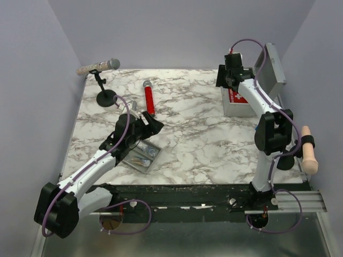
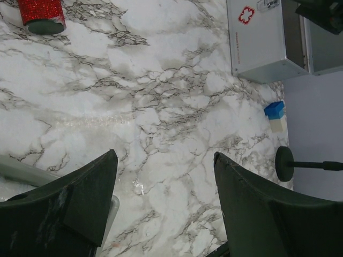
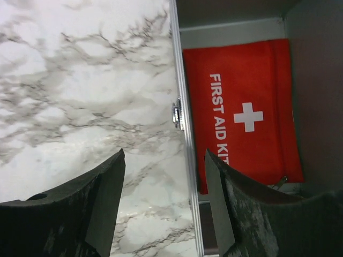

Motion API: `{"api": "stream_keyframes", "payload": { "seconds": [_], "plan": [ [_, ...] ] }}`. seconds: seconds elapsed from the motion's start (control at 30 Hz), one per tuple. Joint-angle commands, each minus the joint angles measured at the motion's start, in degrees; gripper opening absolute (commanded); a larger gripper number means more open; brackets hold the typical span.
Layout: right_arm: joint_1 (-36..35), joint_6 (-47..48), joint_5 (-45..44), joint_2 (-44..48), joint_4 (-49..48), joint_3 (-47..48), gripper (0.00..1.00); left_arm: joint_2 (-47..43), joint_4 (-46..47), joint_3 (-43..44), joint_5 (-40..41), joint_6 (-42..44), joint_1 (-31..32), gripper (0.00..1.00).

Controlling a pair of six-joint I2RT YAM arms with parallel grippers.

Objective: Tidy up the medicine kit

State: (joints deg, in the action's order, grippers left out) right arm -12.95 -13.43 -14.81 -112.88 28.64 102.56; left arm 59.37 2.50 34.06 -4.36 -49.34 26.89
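The medicine kit (image 1: 239, 109), a grey metal box, stands at the back right with its lid (image 1: 274, 67) raised. A red pouch (image 3: 244, 107) marked FIRST AID KIT lies inside it. My right gripper (image 1: 227, 81) hovers over the box's left side. In the right wrist view this gripper (image 3: 164, 153) is open and empty. It straddles the kit's silver rim (image 3: 179, 80), one finger over the marble and the other over the pouch. My left gripper (image 1: 154, 126) is open over bare marble near the table's middle. The left wrist view shows this gripper (image 2: 165, 155) empty, with the kit (image 2: 262, 43) far ahead.
A shallow grey tray (image 1: 142, 156) holding small items lies under the left arm. A red glitter microphone (image 1: 148, 98) lies at the back centre. Another microphone on a black stand (image 1: 105, 98) is at the back left. A blue-and-white block (image 2: 274, 116) sits near the kit.
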Motion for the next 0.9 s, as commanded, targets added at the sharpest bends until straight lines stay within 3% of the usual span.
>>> {"api": "stream_keyframes", "payload": {
  "seconds": [0.0, 0.23, 0.33, 0.63, 0.77, 0.87],
  "plan": [
    [1.0, 2.0, -5.41, -3.92, 3.35, 2.64, 0.69, -0.58, -0.66, 1.53, -0.83, 0.39, 0.61, 0.81],
    [0.82, 1.92, -3.74, -6.74, 3.27, 0.8, 0.67, -1.1, -2.41, 2.41, 0.84, 1.0, 0.79, 0.8],
    [0.03, 2.88, -2.34, -5.78, 1.07, -2.27, 0.62, -3.73, -4.61, 2.76, 3.21, 1.88, 0.79, 0.8],
    [-2.34, 3.68, 1.97, -3.14, -0.43, -7.02, 0.24, -9.01, -9.0, 5.75, 7.26, 4.78, 0.79, 0.8],
    [-4.27, 3.85, 2.68, -0.6, -0.43, -9.83, 0.13, -10.41, -12.07, 5.93, 9.01, 4.87, 0.79, 0.8],
    [-6.55, 4.03, 3.56, 3.18, -2.1, -13.87, 0.08, -11.56, -18.12, 6.1, 14.89, 3.64, 0.79, 0.82]
  ]
}}
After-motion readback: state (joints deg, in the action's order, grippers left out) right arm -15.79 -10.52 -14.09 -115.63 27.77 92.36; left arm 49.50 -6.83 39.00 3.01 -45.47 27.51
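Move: The metal box's left wall, at the stretch of rim near its robot-side end, lies about 9 cm below the right hand, some 2 cm to its right and about 1 cm back, between the line of the open fingers. The first aid kit lies flat in the box, roughly 4 cm ahead, 9 cm right and 16 cm down; the blue piece is on the table some 12 cm back and 18 cm right. From the left hand that rim is about 22 cm ahead, 27 cm right and 8 cm lower. The metal box's left wall is pinched by the right hand, which sinks about 9 cm astride the rim, drifting slightly right and tipping its fingers some 10 degrees further down. As the fingers close from wide open it draws back about 4 cm and left about as far, dragging the box by the rim. The left hand, open and empty, rises some 6 cm and edges left, its fingertips tilting up. ##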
